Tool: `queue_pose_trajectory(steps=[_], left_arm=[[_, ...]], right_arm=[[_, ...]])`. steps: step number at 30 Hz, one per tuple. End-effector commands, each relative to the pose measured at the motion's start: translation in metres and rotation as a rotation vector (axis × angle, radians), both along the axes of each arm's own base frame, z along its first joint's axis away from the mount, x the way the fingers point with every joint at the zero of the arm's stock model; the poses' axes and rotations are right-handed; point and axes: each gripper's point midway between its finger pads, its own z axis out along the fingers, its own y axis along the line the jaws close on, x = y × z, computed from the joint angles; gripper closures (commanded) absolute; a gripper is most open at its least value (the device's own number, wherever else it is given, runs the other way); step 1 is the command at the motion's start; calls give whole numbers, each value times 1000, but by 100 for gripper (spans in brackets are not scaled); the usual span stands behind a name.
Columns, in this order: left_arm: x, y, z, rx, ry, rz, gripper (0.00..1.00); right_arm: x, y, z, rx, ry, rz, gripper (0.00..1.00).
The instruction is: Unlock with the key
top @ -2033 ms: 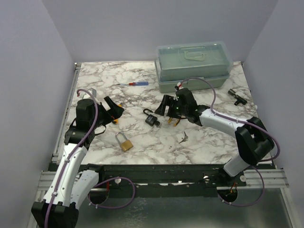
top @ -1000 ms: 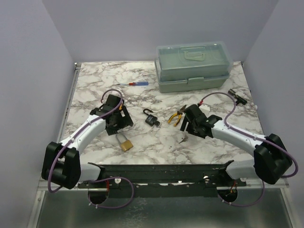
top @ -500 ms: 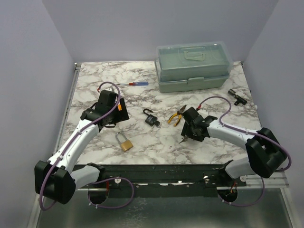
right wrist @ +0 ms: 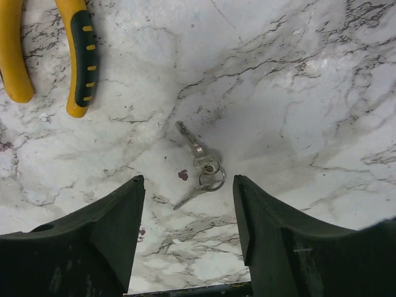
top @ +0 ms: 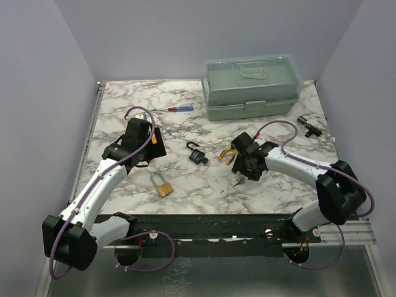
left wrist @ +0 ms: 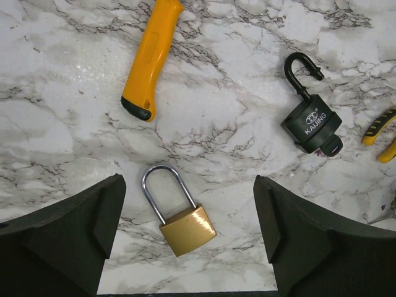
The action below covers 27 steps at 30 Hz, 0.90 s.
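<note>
The key [right wrist: 201, 170], a small silver bunch on a ring, lies flat on the marble, also seen from above [top: 238, 181]. My right gripper [right wrist: 189, 204] hangs over it, open, with the key just ahead of the gap between the fingers and touching neither. A brass padlock [left wrist: 185, 226] with a shut shackle lies between the fingers of my open left gripper [left wrist: 187, 204], which hovers above it. In the top view that padlock [top: 163, 187] sits near the front edge. A black padlock [left wrist: 309, 124] with an open shackle lies mid-table [top: 197, 156].
Yellow-handled pliers [right wrist: 74, 55] lie just beyond the key. A yellow utility knife [left wrist: 151, 59] lies beyond the brass padlock. A red-and-blue screwdriver [top: 176, 109] and a green toolbox [top: 252, 86] are at the back; a small black part [top: 307, 125] is at the right.
My right gripper has narrowed its jaws and settled over the key. The left arm came down a little and now hangs over the brass padlock.
</note>
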Motion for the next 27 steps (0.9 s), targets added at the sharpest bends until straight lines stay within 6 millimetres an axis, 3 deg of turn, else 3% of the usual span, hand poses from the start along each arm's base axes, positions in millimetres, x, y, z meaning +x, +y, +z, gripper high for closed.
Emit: queue_pose_trajectory(steps=[1, 9, 27], left_arm=[[-1, 6, 6, 23, -37, 4, 9], [-4, 6, 13, 9, -62, 0, 9], [-7, 7, 21, -1, -93, 1, 9]], right_arm=[[-10, -4, -2, -60, 74, -36, 37], [-27, 2, -20, -82, 147, -39, 45], [-29, -6, -30, -145, 132, -65, 78]])
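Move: The keys on their ring lie just about under the right hand, roughly 3 cm below, 1 cm back and 1 cm to its left. The pliers are some 10 cm ahead and 4 cm left of that hand, and the black padlock about 9 cm ahead and 16 cm left. From the left hand, the keys are around 30 cm right, 6 cm back and 14 cm down. The right hand moves back and down about 2.5 cm each, its fingers closing around the lower key by the ring. ##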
